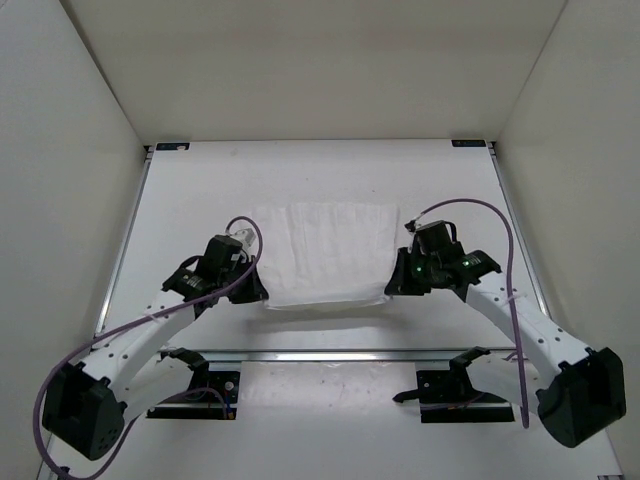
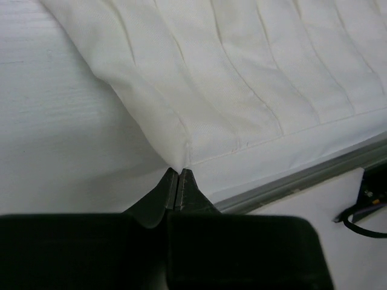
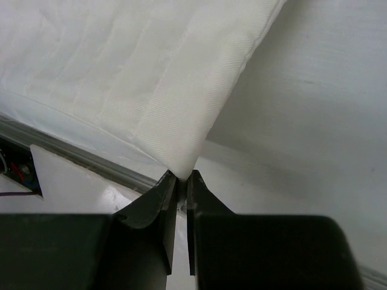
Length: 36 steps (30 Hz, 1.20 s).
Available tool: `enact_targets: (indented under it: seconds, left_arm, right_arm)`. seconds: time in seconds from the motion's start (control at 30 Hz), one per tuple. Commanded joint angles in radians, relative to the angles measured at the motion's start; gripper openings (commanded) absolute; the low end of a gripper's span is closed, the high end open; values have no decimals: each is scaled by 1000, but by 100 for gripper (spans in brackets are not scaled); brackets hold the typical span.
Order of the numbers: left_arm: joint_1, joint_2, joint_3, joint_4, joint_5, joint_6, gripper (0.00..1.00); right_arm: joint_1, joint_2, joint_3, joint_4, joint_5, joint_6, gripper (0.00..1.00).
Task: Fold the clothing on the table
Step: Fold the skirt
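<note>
The clothing (image 1: 328,252) is a white creased piece of fabric in the middle of the table (image 1: 200,190). Its near edge is lifted off the surface between the two arms. My left gripper (image 1: 262,290) is shut on the near left corner, and the left wrist view shows the clothing (image 2: 242,78) running up from the pinched tips of the left gripper (image 2: 180,172). My right gripper (image 1: 392,283) is shut on the near right corner; in its wrist view the clothing (image 3: 151,78) narrows to a point between the tips of the right gripper (image 3: 182,176).
A metal rail (image 1: 340,353) crosses the near part of the table just in front of the lifted edge; it also shows as the rail (image 2: 302,178) in the left wrist view. White walls enclose the back and both sides. Purple cables loop over both arms.
</note>
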Motion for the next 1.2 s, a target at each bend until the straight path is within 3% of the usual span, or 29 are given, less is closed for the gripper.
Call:
enact_targets:
  seconds: [0.0, 0.17, 0.43, 0.6, 0.8, 0.9, 0.97, 1.0, 1.07, 1.1, 1.17]
  left_arm:
    - [1, -71, 37, -170, -50, 15, 0]
    - [-20, -178, 35, -233, -10, -10, 0]
    - [-36, -338, -95, -233, 45, -93, 0]
    - [114, -282, 38, -195, 162, -29, 0]
    - [259, 22, 167, 76, 214, -50, 1]
    - [331, 233, 213, 247, 254, -106, 1]
    - [363, 379, 282, 345, 269, -131, 10]
    - [368, 460, 305, 364, 265, -154, 28]
    - [391, 574, 376, 493, 335, -177, 45]
    - [403, 631, 393, 517, 372, -218, 54]
    - [412, 673, 420, 572, 401, -248, 55]
  right_arm:
    - [-7, -88, 2, -168, 105, 5, 0]
    - [8, -185, -26, -265, 76, 15, 0]
    - [-11, -375, -159, -349, -36, 22, 0]
    - [-105, -331, -47, -324, -224, -48, 0]
    - [-276, 19, 134, -121, -304, -134, 0]
    - [-363, 322, 299, -14, -321, -125, 0]
    - [-401, 482, 429, 31, -338, -128, 0]
    - [-406, 574, 512, 58, -344, -120, 5]
    - [-415, 689, 632, 68, -339, -133, 32]
    - [-415, 735, 663, 74, -339, -143, 37]
    - [-412, 769, 733, 89, -342, -163, 48]
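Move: The skirt hangs by its near hem, pinched at one corner in each gripper, with the rest lying ahead. Its far-left corner is about 21 cm ahead of the left hand, 3 cm left and some 8 cm lower; its far-right corner is about 20 cm ahead of the right hand, 2 cm right and 10 cm below. The skirt's middle lies roughly 11 cm ahead and 13 cm inward of either hand. The metal rail runs some 14 cm straight behind both. The skirt's near hem, still pinched at both corners, is first drawn back towards the rail, about 6 cm by the left arm and 9 by the right. Both arms then reverse and sweep it quickly forward some 25 cm, arching up over the skirt and down towards its far edge, fingers tilting inward about 20 degrees. Near the end the fingers open and let go. ##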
